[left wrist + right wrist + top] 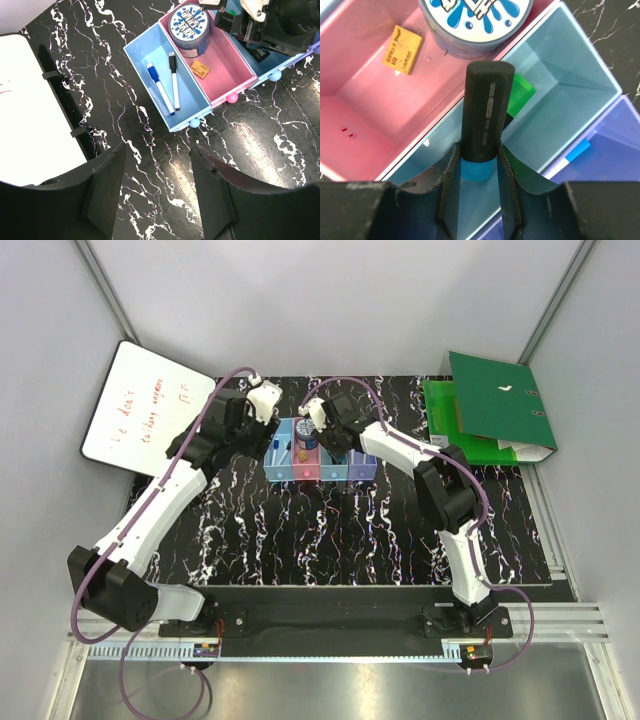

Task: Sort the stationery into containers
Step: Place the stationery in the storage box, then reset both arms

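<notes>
The containers (320, 465) are a row of joined bins at the back middle of the table. My right gripper (478, 152) is shut on a black marker (485, 110) with a blue end, held over the blue bin (570, 90). A green marker (520, 92) lies in that bin. The pink bin (365, 100) holds a round blue roll (475, 20) and a small yellow piece (402, 50). Two white markers (160, 87) lie in the light blue bin (145, 55). My left gripper (157, 150) hangs open above bare table, just to the left of that bin.
A whiteboard (140, 420) with red writing lies at the back left, close to my left arm. A large green binder (495, 410) sits at the back right. The purple bin (615, 145) holds a white and blue item (570, 155).
</notes>
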### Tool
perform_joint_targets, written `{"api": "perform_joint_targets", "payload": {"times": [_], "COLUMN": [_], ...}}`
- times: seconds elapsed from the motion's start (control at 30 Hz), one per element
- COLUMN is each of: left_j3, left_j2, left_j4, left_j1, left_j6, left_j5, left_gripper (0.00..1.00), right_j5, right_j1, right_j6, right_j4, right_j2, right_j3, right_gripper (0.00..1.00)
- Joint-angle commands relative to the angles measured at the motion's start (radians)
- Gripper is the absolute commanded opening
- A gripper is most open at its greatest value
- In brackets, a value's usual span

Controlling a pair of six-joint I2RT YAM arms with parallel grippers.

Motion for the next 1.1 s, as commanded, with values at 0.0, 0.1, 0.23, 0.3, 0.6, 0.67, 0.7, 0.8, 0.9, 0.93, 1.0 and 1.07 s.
{"api": "perform_joint_targets", "payload": {"times": [0.0, 0.1, 0.23, 0.3, 0.6, 0.67, 0.7, 0.8, 0.9, 0.93, 1.0, 1.07], "left_j3": [-0.003, 0.001, -0.001, -0.003, 0.001, 0.002, 0.002, 0.002, 0.01, 0.014, 0.022, 0.031], "left_j2": [-0.035, -0.034, -0.034, -0.034, -0.037, -0.04, -0.041, -0.048, -0.058, -0.067, -0.081, -0.089], "left_j4": [0.03, 0.029, 0.029, 0.027, 0.02, 0.017, 0.014, 0.01, 0.003, 0.001, 0.001, -0.005], "left_j1": [-0.005, -0.005, -0.005, -0.005, -0.005, -0.005, -0.005, -0.005, -0.005, -0.005, -0.005, -0.006], "left_j6": [0.026, 0.026, 0.024, 0.024, 0.021, 0.019, 0.019, 0.021, 0.019, 0.013, 0.01, 0.009], "left_j5": [-0.022, -0.018, -0.01, -0.008, 0.002, 0.004, 0.004, 0.004, -0.001, -0.005, -0.016, -0.028], "left_gripper": [0.59, 0.59, 0.6, 0.6, 0.6, 0.6, 0.6, 0.61, 0.61, 0.69, 0.8, 0.86], "right_j5": [-0.012, -0.014, -0.014, -0.006, 0.023, 0.026, 0.031, 0.044, 0.066, 0.078, 0.095, 0.112], "right_j1": [-0.001, -0.001, -0.003, -0.001, -0.001, -0.001, -0.003, -0.001, -0.001, -0.001, -0.003, 0.002], "right_j6": [0.021, 0.021, 0.019, 0.019, 0.006, 0.003, 0.004, 0.006, 0.009, 0.012, 0.007, -0.013], "right_j4": [0.02, 0.023, 0.031, 0.034, 0.049, 0.049, 0.051, 0.051, 0.048, 0.049, 0.048, 0.031], "right_j2": [0.01, 0.006, -0.008, -0.02, -0.089, -0.103, -0.109, -0.138, -0.189, -0.221, -0.256, -0.307], "right_j3": [0.03, 0.024, 0.021, 0.018, -0.036, -0.044, -0.044, -0.033, -0.022, -0.018, -0.015, -0.007], "right_gripper": [0.0, 0.08, 0.22, 0.32, 0.59, 0.59, 0.59, 0.59, 0.63, 0.67, 0.73, 0.84]}}
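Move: The right hand, low inside the blue compartment with the blue-capped black marker pinched near its cap, has the middle of that compartment about 3 cm ahead and 2 cm below. The green-capped marker lies some 3 cm ahead and 1 cm right, the round jar about 5 cm ahead and 5 cm left, the orange eraser 2 cm ahead and 6 cm left. From the left hand the compartment is roughly 13 cm ahead, 16 cm right and 19 cm below. The right hand at first stays almost still over the blue compartment, still pinching the blue-capped marker close above the floor beside the green-capped one, then opens its fingers and lets go of it. With the fingers spreading wider it backs out upward, slowly and then faster, about 5 cm nearly straight up with a slight drift to the right, the fingertips tilting up by some 5 degrees as it clears the marker. ##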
